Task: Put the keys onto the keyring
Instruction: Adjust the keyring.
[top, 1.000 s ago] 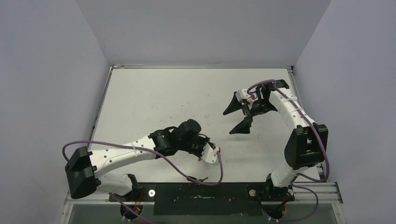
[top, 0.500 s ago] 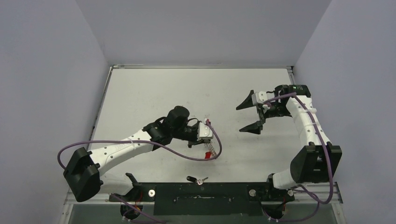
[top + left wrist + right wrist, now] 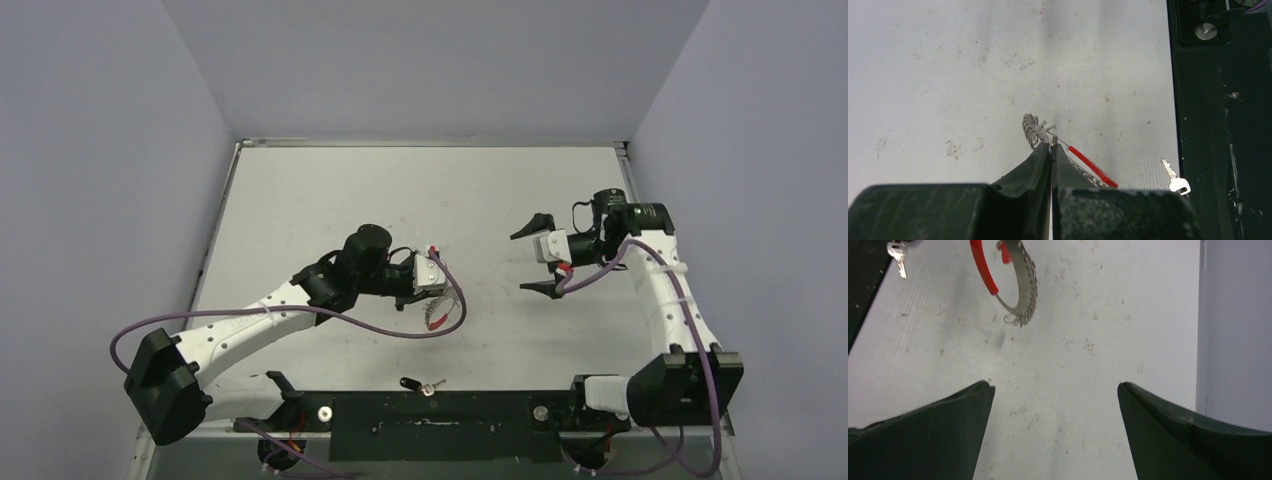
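Observation:
My left gripper [image 3: 1052,146] is shut on the thin wire of the keyring [image 3: 1092,167], just beside its red sleeve, and holds it above the table. Small silver pieces [image 3: 1034,131] bunch on the ring past the fingertips. From above, the left gripper [image 3: 424,299] sits mid-table with the keyring [image 3: 437,319] dangling from it. One of the keys [image 3: 418,384], all silver with a black fob beside it, lies loose by the black front rail; it also shows in the left wrist view as a key [image 3: 1174,179]. My right gripper [image 3: 531,256] stands open and empty to the right, facing the keyring [image 3: 1020,290].
A black mounting rail [image 3: 430,410] runs along the near edge of the white table [image 3: 330,200]. Grey walls close in the left, back and right sides. A purple cable [image 3: 400,335] loops under the left wrist.
The left arm has lifted the keyring a little higher over mid-table. The right arm has drawn back to the right and turned to face left.

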Robot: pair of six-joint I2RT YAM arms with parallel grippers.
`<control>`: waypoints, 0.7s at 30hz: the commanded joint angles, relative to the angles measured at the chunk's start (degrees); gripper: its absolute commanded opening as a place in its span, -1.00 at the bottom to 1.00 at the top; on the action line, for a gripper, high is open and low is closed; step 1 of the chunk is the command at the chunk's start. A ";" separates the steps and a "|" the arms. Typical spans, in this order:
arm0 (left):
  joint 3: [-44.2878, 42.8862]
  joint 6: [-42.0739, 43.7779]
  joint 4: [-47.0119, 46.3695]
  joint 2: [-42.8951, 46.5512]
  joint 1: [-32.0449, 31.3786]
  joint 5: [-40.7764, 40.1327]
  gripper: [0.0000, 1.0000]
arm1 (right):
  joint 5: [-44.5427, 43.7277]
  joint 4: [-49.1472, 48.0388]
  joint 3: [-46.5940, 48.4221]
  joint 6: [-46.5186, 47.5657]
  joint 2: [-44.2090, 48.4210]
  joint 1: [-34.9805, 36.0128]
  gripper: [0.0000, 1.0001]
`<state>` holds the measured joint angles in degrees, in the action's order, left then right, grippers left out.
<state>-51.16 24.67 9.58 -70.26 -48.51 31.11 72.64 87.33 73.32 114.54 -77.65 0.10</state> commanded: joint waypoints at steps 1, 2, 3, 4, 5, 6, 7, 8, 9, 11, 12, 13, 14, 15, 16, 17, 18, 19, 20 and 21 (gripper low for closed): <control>0.16 -0.33 -2.85 2.35 0.60 -1.64 -1.00 | -24.99 -43.11 -11.30 -33.70 16.03 10.69 1.00; 0.28 -0.40 -2.90 2.61 0.69 -1.92 -1.00 | -43.26 -61.24 -20.16 -43.86 20.67 19.26 1.00; 0.41 -0.61 -2.88 2.78 0.82 -2.15 -1.00 | -65.13 -76.58 -26.91 -49.87 23.04 26.97 1.00; 0.36 -0.74 -2.70 2.95 0.91 -2.37 -1.00 | -85.00 -88.03 -28.65 -56.43 22.49 32.39 1.00; 0.28 -0.76 -2.45 3.20 1.03 -2.60 -1.00 | -99.30 -89.12 -25.11 -63.88 20.65 34.15 1.00; 0.14 -1.07 -2.12 3.46 1.08 -2.81 -1.00 | -105.15 -81.43 -20.01 -73.63 18.16 33.57 1.00; 0.19 -1.52 -1.84 3.85 1.16 -3.28 -1.00 | -104.23 -74.87 -13.11 -80.40 15.74 32.27 1.00; 0.29 -2.13 -1.69 4.20 1.30 -3.88 -1.00 | -101.25 -70.23 -9.26 -85.99 13.49 31.22 1.00; 0.47 -2.96 -1.84 4.59 1.33 -4.51 -1.00 | -97.84 -67.67 -7.30 -90.32 11.96 30.67 1.00; 0.50 -5.28 -1.94 5.24 1.40 -6.84 -1.00 | -90.93 -69.38 -8.32 -97.93 12.09 30.15 1.00; 0.39 -6.83 -1.78 5.58 1.46 -8.02 -1.00 | -86.44 -71.85 -10.24 -100.87 13.18 29.82 1.00; 0.20 -8.75 -1.57 5.89 1.56 -9.62 -1.00 | -82.55 -74.91 -12.91 -103.03 14.76 29.56 1.00; -0.06 -10.51 -1.14 6.14 1.58 -11.01 -1.00 | -81.12 -78.70 -15.65 -105.79 16.38 29.41 1.00; -0.34 -11.95 -0.61 6.37 1.71 -12.14 -1.00 | -80.45 -82.44 -18.55 -108.44 17.74 29.12 1.00; -0.42 -13.19 -0.13 6.51 1.79 -12.72 -1.00 | -79.98 -84.80 -20.58 -110.64 18.98 28.66 1.00; -0.43 -14.07 0.21 6.66 1.81 -13.08 -1.00 | -79.57 -86.45 -22.17 -113.21 20.16 27.92 1.00; -0.28 -15.09 0.33 6.75 1.97 -13.58 -1.00 | -78.68 -87.63 -23.43 -115.43 20.73 27.08 1.00; -0.08 -16.24 0.42 6.84 2.20 -13.77 -1.00 | -77.53 -88.36 -24.18 -117.39 21.10 26.18 1.00; 0.17 -17.43 0.37 6.88 2.47 -13.80 -1.00 | -77.41 -88.39 -24.67 -118.95 21.27 25.59 1.00; 0.37 -19.18 0.13 6.93 2.95 -13.46 -1.00 | -77.01 -88.20 -25.06 -120.17 21.49 25.18 1.00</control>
<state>-50.11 12.88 10.68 -64.93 -46.76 19.66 -6.98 6.79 50.04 7.68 -57.19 27.49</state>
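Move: The keyring already hangs pinched in my left fingers, its middle roughly 5 cm below that hand point and 1 cm nearer me. The loose keys with the black fob lie on the table's near edge, about 7 cm back from my left hand, 3 cm to its left and 18 cm down. From my empty, open right hand the keyring is some 14 cm left, 5 cm back and 10 cm lower. I swing my right hand away from the keyring: it dips about 7 cm, then sweeps forward and comes back up, turning some 75 degrees clockwise so its wide-open fingers go from pointing left to pointing forward. Meanwhile my left hand keeps its pinch and eases the keyring left, forward and slightly up, turning a little counter-clockwise, away from the loose keys. ##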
